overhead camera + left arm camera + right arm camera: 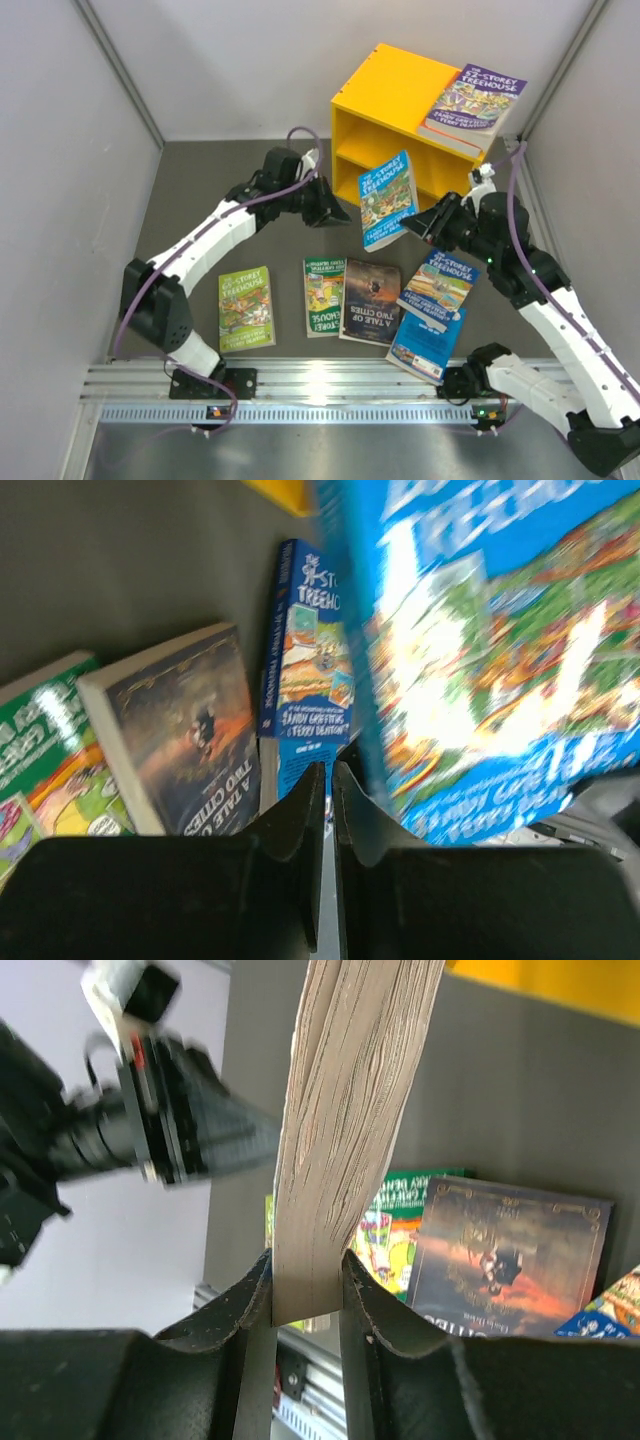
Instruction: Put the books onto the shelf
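My right gripper (415,222) is shut on a blue Treehouse book (388,200), holding it upright above the table in front of the yellow shelf (385,95). In the right wrist view its page edge (345,1110) is pinched between the fingers (305,1260). My left gripper (335,213) hovers just left of that book, its jaws almost together with nothing between them (328,770); the cover (500,650) fills the right of its view, blurred. A purple book (475,100) lies on top of the shelf. Both shelf compartments look empty.
On the table lie a green book (246,308), a smaller green one (323,295), a dark "A Tale of Two Cities" (370,300), and a blue Treehouse book (438,290) stacked on a plain blue one (428,348). Grey walls enclose the table.
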`<state>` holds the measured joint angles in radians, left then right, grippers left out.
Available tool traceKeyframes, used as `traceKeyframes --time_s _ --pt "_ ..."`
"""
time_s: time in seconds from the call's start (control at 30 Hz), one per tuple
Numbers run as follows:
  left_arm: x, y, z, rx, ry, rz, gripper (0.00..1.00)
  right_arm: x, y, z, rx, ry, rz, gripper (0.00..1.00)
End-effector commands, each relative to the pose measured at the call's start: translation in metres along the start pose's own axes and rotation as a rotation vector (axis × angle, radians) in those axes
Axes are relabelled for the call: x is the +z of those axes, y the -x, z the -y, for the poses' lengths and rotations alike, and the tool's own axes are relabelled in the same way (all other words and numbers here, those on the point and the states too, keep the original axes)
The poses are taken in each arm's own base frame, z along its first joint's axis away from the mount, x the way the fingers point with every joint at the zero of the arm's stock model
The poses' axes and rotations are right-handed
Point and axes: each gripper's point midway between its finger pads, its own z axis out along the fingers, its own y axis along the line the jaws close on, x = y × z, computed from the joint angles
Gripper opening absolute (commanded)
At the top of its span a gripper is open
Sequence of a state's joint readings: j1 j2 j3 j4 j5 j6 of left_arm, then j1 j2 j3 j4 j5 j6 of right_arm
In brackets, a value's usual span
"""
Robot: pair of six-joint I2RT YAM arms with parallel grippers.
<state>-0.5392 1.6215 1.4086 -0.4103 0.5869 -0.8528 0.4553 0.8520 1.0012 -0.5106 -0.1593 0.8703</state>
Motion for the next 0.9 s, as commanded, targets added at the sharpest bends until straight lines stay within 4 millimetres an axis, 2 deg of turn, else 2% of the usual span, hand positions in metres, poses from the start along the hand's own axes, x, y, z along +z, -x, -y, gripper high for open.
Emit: traceKeyframes --time_s 0.0,0.1,0.13,0.17,0.2,0.27,0.3,0.33,0.53,0.67,0.87 --pt "-0.03 0.001 0.003 0.02 -0.036 0.075 0.12 -0.015 0.05 -0.033 -0.028 0.113 0.167 0.0" --pt "-0.038 -0.015 -0.022 -0.012 0.006 0.065 0.11 -0.014 0.065 -0.018 0.046 0.089 0.228 0.0" --pt "-0.042 -0.019 -0.022 -0.003 0.004 0.066 0.1 -0.012 0.065 -0.01 0.069 0.081 0.237 0.0" --pt "-0.043 -0.024 -0.026 -0.009 0.012 0.057 0.1 -0.014 0.076 -0.006 0.087 0.079 0.285 0.0" --pt "-0.042 -0.03 -0.035 -0.023 0.029 0.043 0.1 -0.015 0.079 -0.003 0.12 0.08 0.306 0.0" --pt "-0.047 -0.037 -0.036 -0.021 0.028 0.044 0.1 -0.017 0.087 0.012 0.157 0.049 0.364 0.0" --pt "-0.047 -0.041 -0.042 -0.031 0.039 0.04 0.09 -0.018 0.091 0.011 0.178 0.064 0.39 0.0" --pt "-0.049 -0.043 -0.04 -0.032 0.032 0.043 0.09 -0.017 0.094 0.021 0.202 0.034 0.416 0.0" --pt "-0.053 -0.054 -0.046 -0.04 0.034 0.036 0.09 -0.016 0.107 0.048 0.371 -0.026 0.543 0.0" --pt "-0.055 -0.059 -0.049 -0.039 0.035 0.027 0.08 -0.006 0.112 0.055 0.477 0.005 0.58 0.0" --pt "-0.062 -0.067 -0.049 -0.027 0.023 0.032 0.07 -0.002 0.126 0.085 0.642 -0.067 0.706 0.0"
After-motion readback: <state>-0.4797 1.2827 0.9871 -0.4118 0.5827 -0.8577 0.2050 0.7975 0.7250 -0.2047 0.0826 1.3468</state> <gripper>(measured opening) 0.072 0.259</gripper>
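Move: The right hand holds the light-blue treehouse book out in front of the yellow shelf. The right end of its upper bay lies about 15 cm ahead of that hand, 7 cm to its right and 4 cm lower. The purple book on the shelf top is roughly 28 cm ahead, 15 cm right and 6 cm higher; the 91-Storey book lies some 27 cm below, 10 cm right. From the left hand the bay is about 10 cm ahead, 21 cm right, near level. Swinging right about 9 cm and forward some 7 cm, sinking slightly, the right hand carries the light-blue book into the right end of the upper bay, grip kept. Its fingers swing clockwise some 35 degrees to point nearly straight ahead while the hand's left side rolls up. The empty left hand backs off to the left and back and lower, away from the shelf. ##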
